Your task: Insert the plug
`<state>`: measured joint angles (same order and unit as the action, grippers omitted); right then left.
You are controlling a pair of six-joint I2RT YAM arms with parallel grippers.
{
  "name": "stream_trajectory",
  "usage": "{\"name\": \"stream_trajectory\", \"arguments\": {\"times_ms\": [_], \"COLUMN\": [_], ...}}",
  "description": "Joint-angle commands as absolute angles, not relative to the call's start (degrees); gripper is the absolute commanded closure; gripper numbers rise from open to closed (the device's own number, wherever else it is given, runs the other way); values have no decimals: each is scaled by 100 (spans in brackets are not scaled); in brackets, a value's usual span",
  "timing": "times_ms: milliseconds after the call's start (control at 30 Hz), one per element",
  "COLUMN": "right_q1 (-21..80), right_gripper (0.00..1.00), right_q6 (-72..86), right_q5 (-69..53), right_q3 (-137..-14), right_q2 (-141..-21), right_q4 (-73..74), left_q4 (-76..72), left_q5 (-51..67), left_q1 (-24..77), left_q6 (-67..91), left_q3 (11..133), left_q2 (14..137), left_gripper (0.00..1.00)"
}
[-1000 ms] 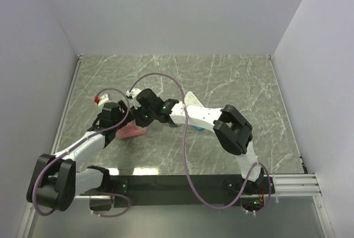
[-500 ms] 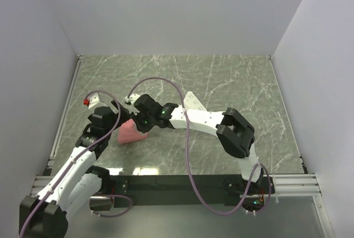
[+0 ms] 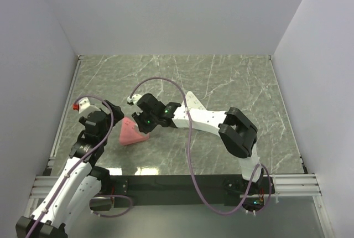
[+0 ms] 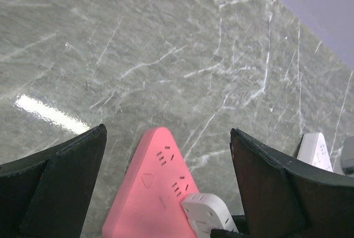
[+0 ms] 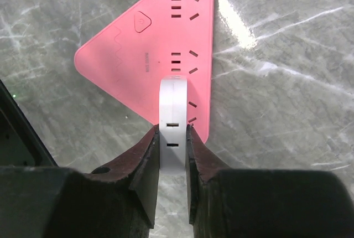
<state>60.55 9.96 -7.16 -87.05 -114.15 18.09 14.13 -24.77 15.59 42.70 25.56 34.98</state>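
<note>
A pink triangular power strip [image 3: 131, 133] lies flat on the marble table. My right gripper [image 5: 172, 138] is shut on a white plug [image 5: 172, 117], one pad on each flat side. The plug's lower end rests on the strip's face [image 5: 145, 55] at a socket near its edge, and its prongs are hidden. In the left wrist view the plug [image 4: 207, 213] stands at the strip's [image 4: 149, 193] right edge. My left gripper [image 4: 167, 133] is open, its fingers wide on either side of the strip and touching nothing. From above, that gripper [image 3: 110, 117] sits just left of the strip.
Purple cables [image 3: 185, 133] loop over the right arm and the left arm. Grey walls enclose the table [image 3: 238, 83] on the left, back and right. A metal rail [image 3: 66, 110] runs along the left edge, close to the left wrist.
My left gripper opened, let go of the power strip and drew back to the left. The strip shifted slightly. The right gripper stays shut on the plug.
</note>
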Motion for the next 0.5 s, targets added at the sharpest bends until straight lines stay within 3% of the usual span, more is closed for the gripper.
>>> {"name": "stream_trajectory", "arguments": {"times_ms": [0, 133, 167, 467], "right_q1": [6064, 6064, 6056, 6056], "right_gripper": [67, 43, 14, 7], "right_q6": [835, 782, 782, 703], "right_q5": [-949, -906, -897, -835], "right_q3": [-8578, -8403, -8376, -8253], "right_q2": [-11110, -10794, -10758, -10249], "right_q4": [2321, 2241, 2224, 2189], "left_q4": [1310, 1327, 1336, 1362], "left_q5": [-2716, -2733, -2742, -2847], "left_q1": [1573, 1573, 1573, 1582], "left_q6": [4219, 4219, 4219, 4219], "left_q3": [2619, 2628, 2637, 2610], "left_q2": [3366, 3427, 3463, 3393], "left_gripper": [0, 1, 0, 1]}}
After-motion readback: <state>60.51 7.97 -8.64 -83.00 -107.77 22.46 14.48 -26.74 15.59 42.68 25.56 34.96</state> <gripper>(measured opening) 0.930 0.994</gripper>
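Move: Between the right hand's nearly shut fingers stands the white plug, already on the pink socket strip; the strip's middle lies some 4 cm left of that hand, roughly level fore and aft, and 5 cm below. The small grey block is about 14 cm to the right and 4 cm farther out, the white triangular strip some 22 cm right and 12 cm out. From the idle left hand, the plug lies about 10 cm right, 11 cm back and 8 cm lower. Letting go of the white plug, the right hand spreads its fingers wide and backs off about 3 cm to the right and 2 cm back, dipping roughly 1 cm as they open. Then the hand climbs some 2.5 cm, clear of the plug and still pointing down and to the left, its wrist barely turning. ##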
